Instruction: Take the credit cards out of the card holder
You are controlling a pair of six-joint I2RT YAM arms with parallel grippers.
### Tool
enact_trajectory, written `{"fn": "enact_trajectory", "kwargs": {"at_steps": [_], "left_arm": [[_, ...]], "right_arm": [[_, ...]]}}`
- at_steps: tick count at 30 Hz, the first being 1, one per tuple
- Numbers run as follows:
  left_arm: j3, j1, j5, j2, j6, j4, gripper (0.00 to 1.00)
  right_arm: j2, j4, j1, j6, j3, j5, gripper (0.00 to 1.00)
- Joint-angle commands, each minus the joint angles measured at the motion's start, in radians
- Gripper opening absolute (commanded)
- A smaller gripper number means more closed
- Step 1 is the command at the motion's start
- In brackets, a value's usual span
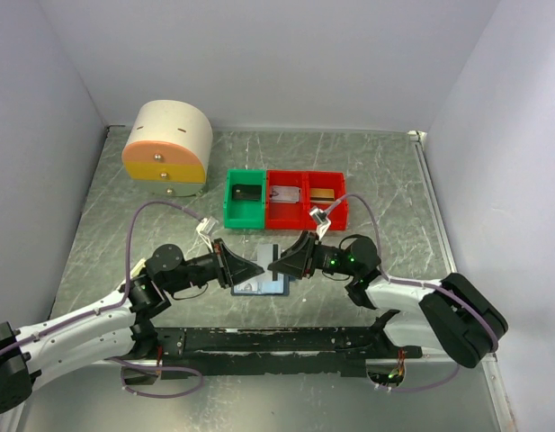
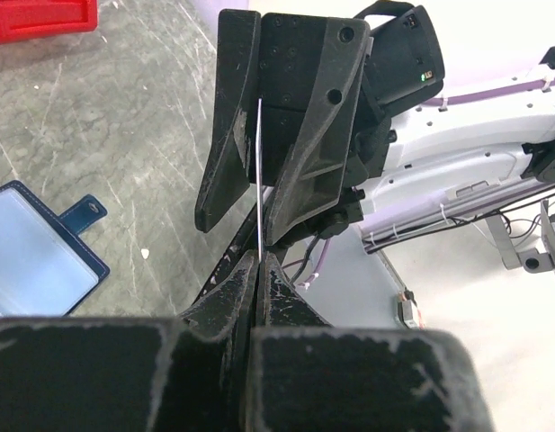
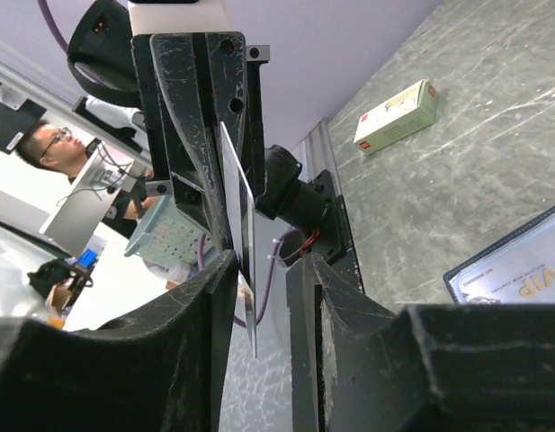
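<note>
The card holder lies open on the table below both grippers, with dark navy edges and a pale blue lining. A card marked VIP shows in it. My left gripper hangs above the holder, shut on the edge of a thin credit card held flat. My right gripper faces it tip to tip. Its fingers stand on either side of the same credit card. The card lies close to one finger, with a clear gap to the other, so the right gripper is open.
A cream drawer unit with orange and yellow fronts stands at the back left. A green bin and two red bins sit behind the grippers, with flat items inside. A cream box with a red label lies on the table.
</note>
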Motion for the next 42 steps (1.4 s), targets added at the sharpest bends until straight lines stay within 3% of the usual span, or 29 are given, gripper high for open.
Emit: {"fn": "enact_trajectory", "kwargs": {"at_steps": [1,4,14,18,22,25,32,37,39,41,42], "left_arm": [[-0.008,-0.003,0.041,0.0,-0.002,0.061,0.07],[-0.012,-0.004,0.04,-0.006,-0.001,0.053,0.07],[-0.021,-0.003,0.036,-0.028,-0.004,0.05,0.07],[-0.066,-0.003,0.054,0.004,-0.064,0.189,0.07],[-0.092,-0.003,0.073,0.044,-0.098,0.286,0.07],[-0.09,-0.003,0.087,0.056,-0.097,0.296,0.07],[-0.099,-0.004,0.051,0.011,-0.093,0.268,0.07],[-0.092,-0.003,0.049,-0.004,-0.078,0.225,0.07],[-0.092,-0.004,0.051,-0.006,-0.075,0.212,0.07],[-0.086,-0.003,0.048,-0.007,-0.066,0.187,0.13],[-0.081,-0.004,0.044,-0.009,-0.059,0.166,0.2]], "right_arm": [[0.042,0.169,-0.006,0.062,-0.019,-0.025,0.35],[0.039,0.159,-0.007,0.061,-0.022,-0.006,0.35],[-0.159,-0.128,-0.015,-0.039,-0.011,0.045,0.35],[-0.157,-0.087,-0.015,-0.012,-0.004,0.018,0.32],[-0.145,-0.007,-0.015,0.026,-0.011,-0.016,0.22],[-0.152,-0.056,-0.015,0.004,-0.002,-0.014,0.14],[-0.15,-0.031,-0.015,0.011,-0.007,-0.051,0.17],[-0.158,-0.018,-0.015,0.018,-0.003,-0.063,0.0],[-0.162,-0.043,-0.016,0.013,0.003,-0.062,0.0],[-0.172,-0.076,-0.014,-0.002,0.007,-0.054,0.0],[-0.182,-0.095,-0.015,-0.01,0.009,-0.05,0.0]]}}
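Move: The white card is in my left hand's grip, its middle about 2 cm ahead and 3 cm to the right of that hand. From my right hand its middle lies some 2 cm to the left, 1 cm ahead and about level. The open card holder lies on the table, about 6 cm ahead of my right hand, 4 cm to its left and 19 cm below. From there the red tray stands roughly 28 cm ahead, 9 cm to the right and 18 cm below. With the card's right edge already between its part-open fingers, my right hand rises about 2 cm, easing 1 cm to the right. It then draws slowly back 1 to 2 cm while its fingers close fully, pinching that edge. My left hand keeps its pinch on the opposite edge, easing back just over 1 cm and tipping its fingers up about 5 degrees. ##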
